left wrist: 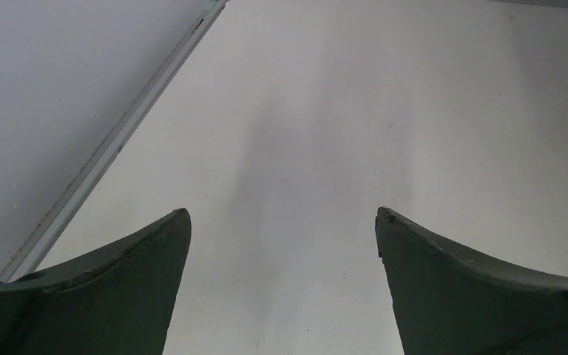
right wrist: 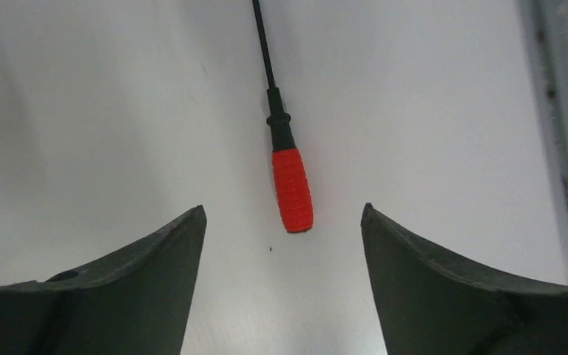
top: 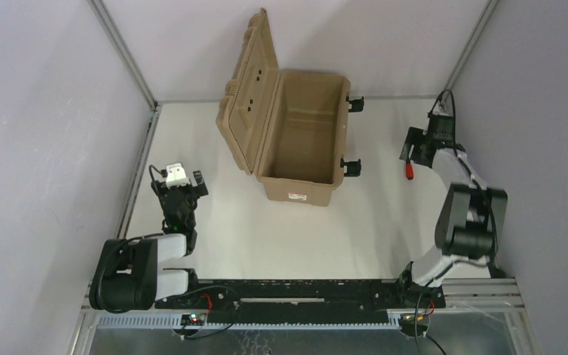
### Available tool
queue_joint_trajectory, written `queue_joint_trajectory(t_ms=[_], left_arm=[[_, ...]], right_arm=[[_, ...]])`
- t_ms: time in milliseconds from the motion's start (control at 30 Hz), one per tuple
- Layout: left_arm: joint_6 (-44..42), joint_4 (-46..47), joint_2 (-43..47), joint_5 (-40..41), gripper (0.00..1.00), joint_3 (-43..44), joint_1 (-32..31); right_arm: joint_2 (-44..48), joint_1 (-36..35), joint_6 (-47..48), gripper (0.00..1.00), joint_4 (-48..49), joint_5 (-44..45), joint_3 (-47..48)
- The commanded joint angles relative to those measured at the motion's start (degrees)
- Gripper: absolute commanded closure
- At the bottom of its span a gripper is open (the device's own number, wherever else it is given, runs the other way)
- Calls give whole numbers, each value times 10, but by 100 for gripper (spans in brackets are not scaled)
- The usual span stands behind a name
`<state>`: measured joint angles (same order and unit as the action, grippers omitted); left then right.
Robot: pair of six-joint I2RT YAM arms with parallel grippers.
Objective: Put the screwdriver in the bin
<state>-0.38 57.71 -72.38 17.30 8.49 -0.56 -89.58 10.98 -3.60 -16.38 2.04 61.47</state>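
The screwdriver [right wrist: 292, 191], with a red handle and a thin dark shaft, lies flat on the white table right of the bin. Its red handle [top: 410, 171] also shows in the top view. My right gripper [right wrist: 283, 211] hangs over it, open, with the butt of the handle just between the fingertips and touching neither. The tan bin [top: 299, 191] stands open at the table's middle back, its ribbed lid [top: 248, 89] raised on the left side. My left gripper [top: 181, 183] is open over bare table [left wrist: 296, 133] at the left, holding nothing.
Black latches [top: 352, 167] stick out from the bin's right side, toward the screwdriver. A metal rail [left wrist: 118, 137] runs along the table's left edge, and another rail [right wrist: 555, 133] lies close to the right of the screwdriver. Grey walls enclose the table.
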Motion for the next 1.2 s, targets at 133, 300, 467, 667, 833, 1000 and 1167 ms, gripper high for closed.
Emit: queue_joint_trajectory(t_ms=[133, 300, 467, 667, 833, 1000, 1167], left_arm=[[0, 29, 1, -6, 0, 25, 4], [0, 29, 1, -6, 0, 25, 4], [0, 29, 2, -6, 0, 25, 4], [0, 29, 1, -6, 0, 26, 4], [0, 29, 2, -6, 0, 26, 4], [0, 29, 1, -6, 0, 25, 4], [1, 29, 1, -6, 0, 25, 4]], right_arm=[[-178, 10, 32, 27, -122, -22, 126], [-218, 11, 35, 67, -128, -20, 140], [-209, 12, 42, 100, -148, -3, 157], [-112, 0, 54, 100, -201, 14, 169], [-44, -13, 21, 100, -273, 17, 206], [-21, -40, -85, 97, -377, -23, 293], [-17, -137, -148, 99, -363, -114, 345]])
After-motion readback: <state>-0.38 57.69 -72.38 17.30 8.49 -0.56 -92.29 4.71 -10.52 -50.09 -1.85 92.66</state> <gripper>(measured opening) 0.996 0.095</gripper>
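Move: About 9 cm beneath the right hand and only 2 cm ahead of it, neither left nor right, lies the screwdriver's red handle, its shaft running on forward. The open bin's middle is some 37 cm to this hand's left and 10 cm farther out, about level in height; the side rail runs roughly 18 cm to the right, level with the handle. From the left hand the red handle is about 77 cm right, 7 cm ahead and 9 cm below. Dropping about 9 cm onto the screwdriver while the wrist tips some 20 degrees further down, the right hand shuts its fingers across the rear half of the red handle and pinches it. Keeping that grip, it then rises about 20 cm from the table, tilting back up, and late on swings some 6 cm left towards the bin. ##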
